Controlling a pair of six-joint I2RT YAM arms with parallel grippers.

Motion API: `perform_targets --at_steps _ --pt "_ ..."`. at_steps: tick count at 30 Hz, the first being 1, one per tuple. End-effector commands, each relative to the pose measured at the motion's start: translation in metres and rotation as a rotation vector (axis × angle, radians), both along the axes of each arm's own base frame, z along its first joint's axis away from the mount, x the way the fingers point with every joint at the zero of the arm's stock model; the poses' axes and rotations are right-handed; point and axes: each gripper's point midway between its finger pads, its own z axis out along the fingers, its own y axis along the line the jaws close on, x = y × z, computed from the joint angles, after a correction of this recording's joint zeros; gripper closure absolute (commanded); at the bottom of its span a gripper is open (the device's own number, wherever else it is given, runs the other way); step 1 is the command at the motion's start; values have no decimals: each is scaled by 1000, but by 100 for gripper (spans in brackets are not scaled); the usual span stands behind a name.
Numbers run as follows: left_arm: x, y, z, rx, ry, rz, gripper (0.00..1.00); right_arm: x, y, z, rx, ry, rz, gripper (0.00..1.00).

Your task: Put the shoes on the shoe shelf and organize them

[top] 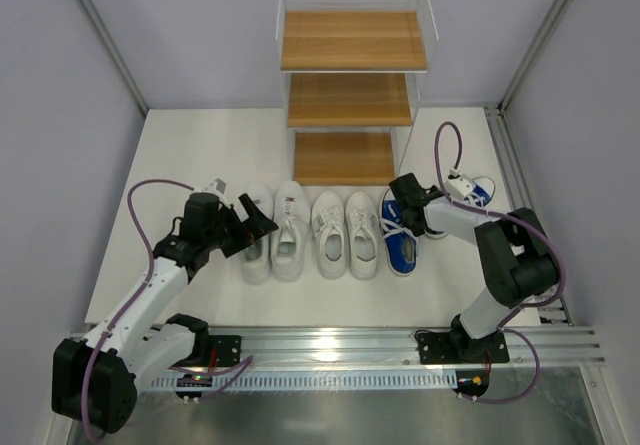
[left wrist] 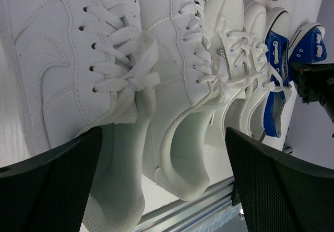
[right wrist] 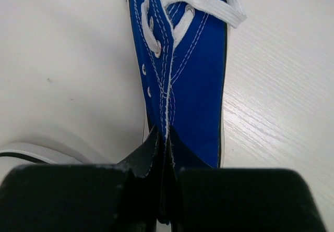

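Several white shoes (top: pixel 290 230) and a blue shoe (top: pixel 400 243) lie in a row in front of the shoe shelf (top: pixel 352 85), whose three boards carry nothing. A second blue shoe (top: pixel 472 193) lies apart at the right. My right gripper (top: pixel 408 203) is shut on the blue shoe (right wrist: pixel 180 70), pinching its canvas edge (right wrist: pixel 166 148) below the laces. My left gripper (top: pixel 256 223) is open, hovering over the heel ends of the two leftmost white shoes (left wrist: pixel 94 60), which show between its fingers (left wrist: pixel 52 185).
A metal rail (top: pixel 340 343) runs along the table's near edge, just behind the shoes' heels. Grey walls and frame posts (top: pixel 105 40) close in both sides. A white sole rim (right wrist: pixel 31 151) of another shoe lies left of the right gripper.
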Motion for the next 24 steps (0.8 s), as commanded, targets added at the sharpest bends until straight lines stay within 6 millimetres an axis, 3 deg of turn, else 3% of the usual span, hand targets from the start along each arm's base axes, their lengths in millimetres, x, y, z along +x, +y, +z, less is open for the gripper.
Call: perform_targets --at_steps 1,4,8,11,16,21,24 --pt "4 -1 5 -13 -43 8 0 -23 1 4 2 58 62 96" --pt "2 0 2 -14 -41 11 0 -29 6 20 -25 45 149 96" --pt "1 1 -2 -12 -39 18 0 -14 29 39 -62 81 450 96" --pt "2 2 -2 -12 -46 26 0 -15 36 53 -91 105 533 96" --pt "2 4 0 -10 -53 35 0 -31 36 79 -183 92 622 96" --pt "4 4 3 -14 -67 42 0 -48 37 128 -227 -14 683 96" --pt "6 4 4 -16 -70 45 0 -57 37 146 -261 -23 732 96"
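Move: The right gripper, already shut on the upper of the turned-out blue shoe, has the other blue shoe about 14 cm to its left, 7 cm back and 3 cm lower. The near white shoe stands some 24 cm left and 8 cm back. The middle of the shelf's bottom board is roughly 13 cm ahead and 29 cm left. From the left gripper the standing blue shoe is about 36 cm right, 3 cm back and 10 cm below. Keep the right fingers pinched on the blue shoe's upper and draw it back a little first, then lift it clear of the table, about 11 cm up in all, ending some 5 cm back and 5 cm left. Turn the wrist about 40 degrees counter-clockwise on the way, so the shoe comes round beside and above its standing mate. ##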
